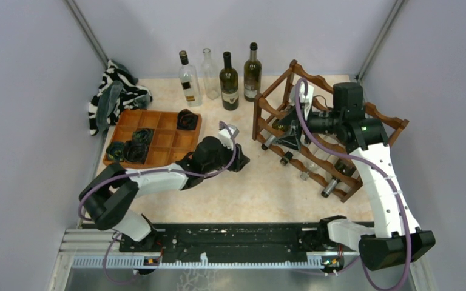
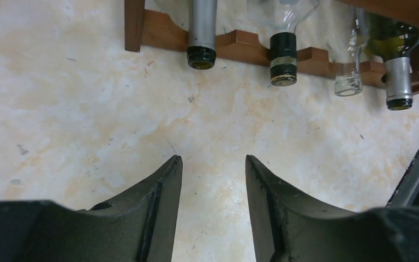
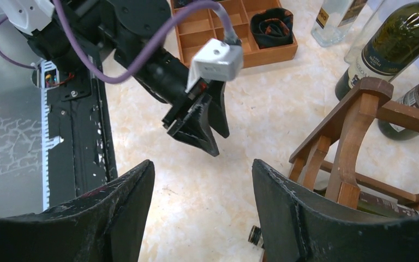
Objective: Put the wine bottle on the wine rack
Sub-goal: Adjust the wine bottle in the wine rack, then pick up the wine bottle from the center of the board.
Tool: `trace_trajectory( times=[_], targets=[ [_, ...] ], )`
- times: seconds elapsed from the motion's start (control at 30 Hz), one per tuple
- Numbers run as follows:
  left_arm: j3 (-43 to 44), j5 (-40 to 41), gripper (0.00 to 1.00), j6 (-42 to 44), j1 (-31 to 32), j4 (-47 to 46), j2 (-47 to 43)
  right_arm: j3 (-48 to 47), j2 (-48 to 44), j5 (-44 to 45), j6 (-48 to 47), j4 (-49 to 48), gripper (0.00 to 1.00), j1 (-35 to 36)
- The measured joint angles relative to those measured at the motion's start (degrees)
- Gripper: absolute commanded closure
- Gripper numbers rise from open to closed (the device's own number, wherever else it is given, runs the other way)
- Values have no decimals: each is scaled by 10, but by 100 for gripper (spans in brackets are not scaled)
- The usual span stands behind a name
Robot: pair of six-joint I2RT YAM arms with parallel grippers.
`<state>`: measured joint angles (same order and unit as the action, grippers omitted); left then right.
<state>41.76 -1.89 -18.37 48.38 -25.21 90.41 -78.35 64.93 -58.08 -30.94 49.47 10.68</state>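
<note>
The dark red-brown wine rack (image 1: pixel 330 136) stands at the right of the table, with several wine bottles lying in it. Their necks (image 2: pixel 282 57) poke out over the scalloped front rail (image 2: pixel 240 42) in the left wrist view. Four more bottles stand upright at the back, among them a dark green one (image 1: pixel 229 82). My left gripper (image 1: pixel 240 161) hovers low over bare tabletop in front of the rack. It is open (image 2: pixel 214 159) and holds nothing. My right gripper (image 1: pixel 289 129) hangs over the rack's left end, open (image 3: pixel 203 164) and empty, and looks down on the left gripper (image 3: pixel 215 141).
An orange-brown compartment tray (image 1: pixel 158 142) with dark rolled items lies at the left. A zebra-print cloth (image 1: pixel 116 94) is bunched in the back left corner. Grey walls close in the table on three sides.
</note>
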Motion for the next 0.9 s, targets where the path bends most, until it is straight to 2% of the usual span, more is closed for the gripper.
trace_trajectory(
  times=[0.17,0.3,0.63,0.9],
  targets=[
    [-46,23,18,13,-6,-4,-87,0,-2,0,0,-1,35,0],
    [-78,43,2,16,-16,6,-161,0,-2,2,-1,-1,35,0],
    [-100,85,2,8,-37,78,-344,-19,30,2,6,-22,36,0],
    [-148,100,2,-31,-38,120,-442,-97,111,19,15,-57,36,0]
  ],
)
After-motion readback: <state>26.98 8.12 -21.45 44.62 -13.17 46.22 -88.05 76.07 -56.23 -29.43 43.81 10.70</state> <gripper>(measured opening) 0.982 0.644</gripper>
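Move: The silver neck of the green bottle lying at the rack's left end is about 9 cm ahead of my left hand, 9 cm to its right and some 6 cm lower. The black bottle neck beside it is roughly 3 cm ahead and 17 cm right of that hand, also lower; the wooden tray's middle is about 12 cm ahead and 35 cm left. From my right hand the silver neck lies some 6 cm ahead, 2 cm right and 28 cm below. I bring my left hand, already clear of the silver neck, up and away from the rack: about 12 cm up and 12 cm left towards the tray, easing back a few centimetres late on. Meanwhile its half-open fingers spread wide and the wrist swings counter-clockwise, fingers lifting a little. Late on, my right hand, holding nothing, starts forward some 6 cm, high over the rack's left end. ##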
